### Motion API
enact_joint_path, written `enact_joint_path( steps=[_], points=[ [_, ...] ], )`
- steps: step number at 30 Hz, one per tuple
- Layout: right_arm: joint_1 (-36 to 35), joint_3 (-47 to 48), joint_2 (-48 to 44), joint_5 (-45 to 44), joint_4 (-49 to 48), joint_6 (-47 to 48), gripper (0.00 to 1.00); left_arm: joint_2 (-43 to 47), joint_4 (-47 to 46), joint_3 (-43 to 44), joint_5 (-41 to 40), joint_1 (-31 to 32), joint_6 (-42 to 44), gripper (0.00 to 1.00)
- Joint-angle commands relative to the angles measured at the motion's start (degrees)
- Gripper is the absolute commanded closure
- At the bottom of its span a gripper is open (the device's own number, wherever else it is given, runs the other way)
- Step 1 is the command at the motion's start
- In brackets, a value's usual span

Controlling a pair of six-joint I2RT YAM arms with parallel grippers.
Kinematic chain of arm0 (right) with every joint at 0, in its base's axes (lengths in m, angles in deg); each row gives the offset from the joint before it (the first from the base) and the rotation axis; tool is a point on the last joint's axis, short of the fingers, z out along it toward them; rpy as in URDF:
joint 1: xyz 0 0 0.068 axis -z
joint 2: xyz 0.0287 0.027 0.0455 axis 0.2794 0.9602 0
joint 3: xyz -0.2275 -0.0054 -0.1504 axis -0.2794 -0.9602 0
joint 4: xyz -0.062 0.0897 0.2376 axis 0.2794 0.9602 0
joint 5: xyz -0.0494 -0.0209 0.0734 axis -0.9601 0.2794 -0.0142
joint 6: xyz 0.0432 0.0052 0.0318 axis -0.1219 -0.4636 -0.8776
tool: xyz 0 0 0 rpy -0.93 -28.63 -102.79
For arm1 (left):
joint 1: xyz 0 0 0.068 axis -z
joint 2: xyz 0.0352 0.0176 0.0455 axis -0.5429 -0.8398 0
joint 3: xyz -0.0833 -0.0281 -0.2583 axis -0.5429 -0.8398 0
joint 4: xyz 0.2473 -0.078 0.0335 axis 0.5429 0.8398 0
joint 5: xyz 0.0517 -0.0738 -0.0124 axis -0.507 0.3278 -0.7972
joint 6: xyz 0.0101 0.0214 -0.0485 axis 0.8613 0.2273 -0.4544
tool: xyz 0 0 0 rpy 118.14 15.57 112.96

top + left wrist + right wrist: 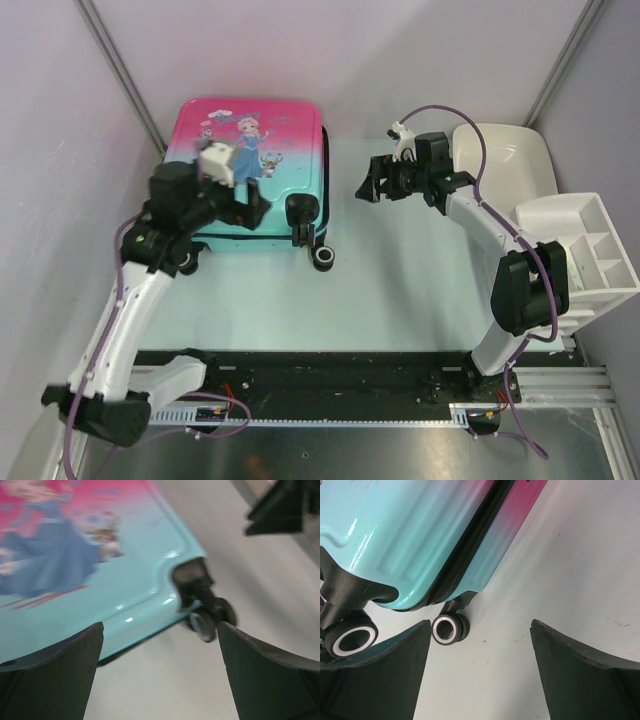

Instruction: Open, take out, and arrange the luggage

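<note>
The luggage [250,160] lies flat and closed at the back left of the table, princess print up, wheels [322,258] along the near end. My left gripper [256,206] hovers over its near teal edge, open with nothing between the fingers. The left wrist view shows the teal shell [100,570] and one wheel [207,620] beyond the spread jaws [160,640]. My right gripper [367,186] stands open just right of the suitcase, apart from it. In its wrist view I see the black zipper seam [465,545] and a wheel [449,629] near the left finger [395,670]; the gripper [480,630] holds nothing.
A white plastic tub [505,165] sits at the back right. A white compartment organiser [590,250] leans at the right edge beside the right arm. Grey walls close in on the left, back and right. A black rail [350,375] runs along the near edge.
</note>
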Motion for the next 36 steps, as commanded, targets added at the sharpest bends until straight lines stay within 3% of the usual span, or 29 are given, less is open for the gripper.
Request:
enact_joint_path(
  steps=[1, 5, 12, 22, 29, 31, 34, 35, 36],
  points=[
    [-0.1, 0.1, -2.0, -1.5, -0.5, 0.4, 0.15, -5.7, 0.2, 3.7, -0.5, 12.3, -9.1, 0.00],
    [-0.2, 0.1, -2.2, -2.3, -0.8, 0.5, 0.15, -12.0, 0.2, 3.6, -9.4, 24.3, -14.5, 0.00],
    [-0.1, 0.1, -2.2, -2.3, -0.9, 0.9, 0.15, -18.8, 0.1, 3.9, -20.7, 29.8, -21.6, 0.00],
    [-0.5, 0.1, -1.2, -1.7, -1.4, 0.9, 0.15, -23.6, 0.8, 2.9, -32.4, 30.6, -23.3, 0.00],
    [-0.4, -0.1, -0.9, -1.1, -0.8, 1.1, 0.15, -24.6, 0.6, 3.0, -30.0, 30.2, -23.2, 0.01],
    [-0.4, -0.3, -0.9, -1.0, -1.0, 1.0, 0.15, -24.6, 0.2, 3.3, -28.0, 30.2, -23.2, 0.06],
    [-0.5, -0.3, -0.8, -0.7, -1.2, 1.1, 0.15, -24.3, -0.5, 3.1, -23.5, 29.2, -23.1, 0.31],
    [-0.6, -0.3, -0.7, -0.2, -1.4, 1.5, 0.15, -23.8, -0.6, 2.7, -22.2, 28.4, -23.3, 0.51],
    [-0.6, -0.3, -0.8, 0.0, -1.6, 1.8, 0.15, -23.0, -1.2, 2.4, -17.0, 27.4, -23.7, 0.62]
  ],
)
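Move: The suitcase's upper right caster, at its near edge, lies about 13 cm to the right of my left hand, level fore-and-aft and some 14 cm below. The black corner guard sits about 6 cm ahead of that caster; the lower right wheel is about 3 cm farther right and 10 cm lower. The upper left caster is roughly 30 cm left of the right one. From my right hand, the caster is about 12 cm left, 10 cm back and nearly level. With fingers wide open, I sweep my left hand quickly right and down across the suitcase's near edge, about 13 cm each way, bowing back 3 cm and then forward again. The fingers tip down some 20 degrees as I bring them to either side of the upper right caster, where I stop and close them about halfway to pinch its paired wheels. ##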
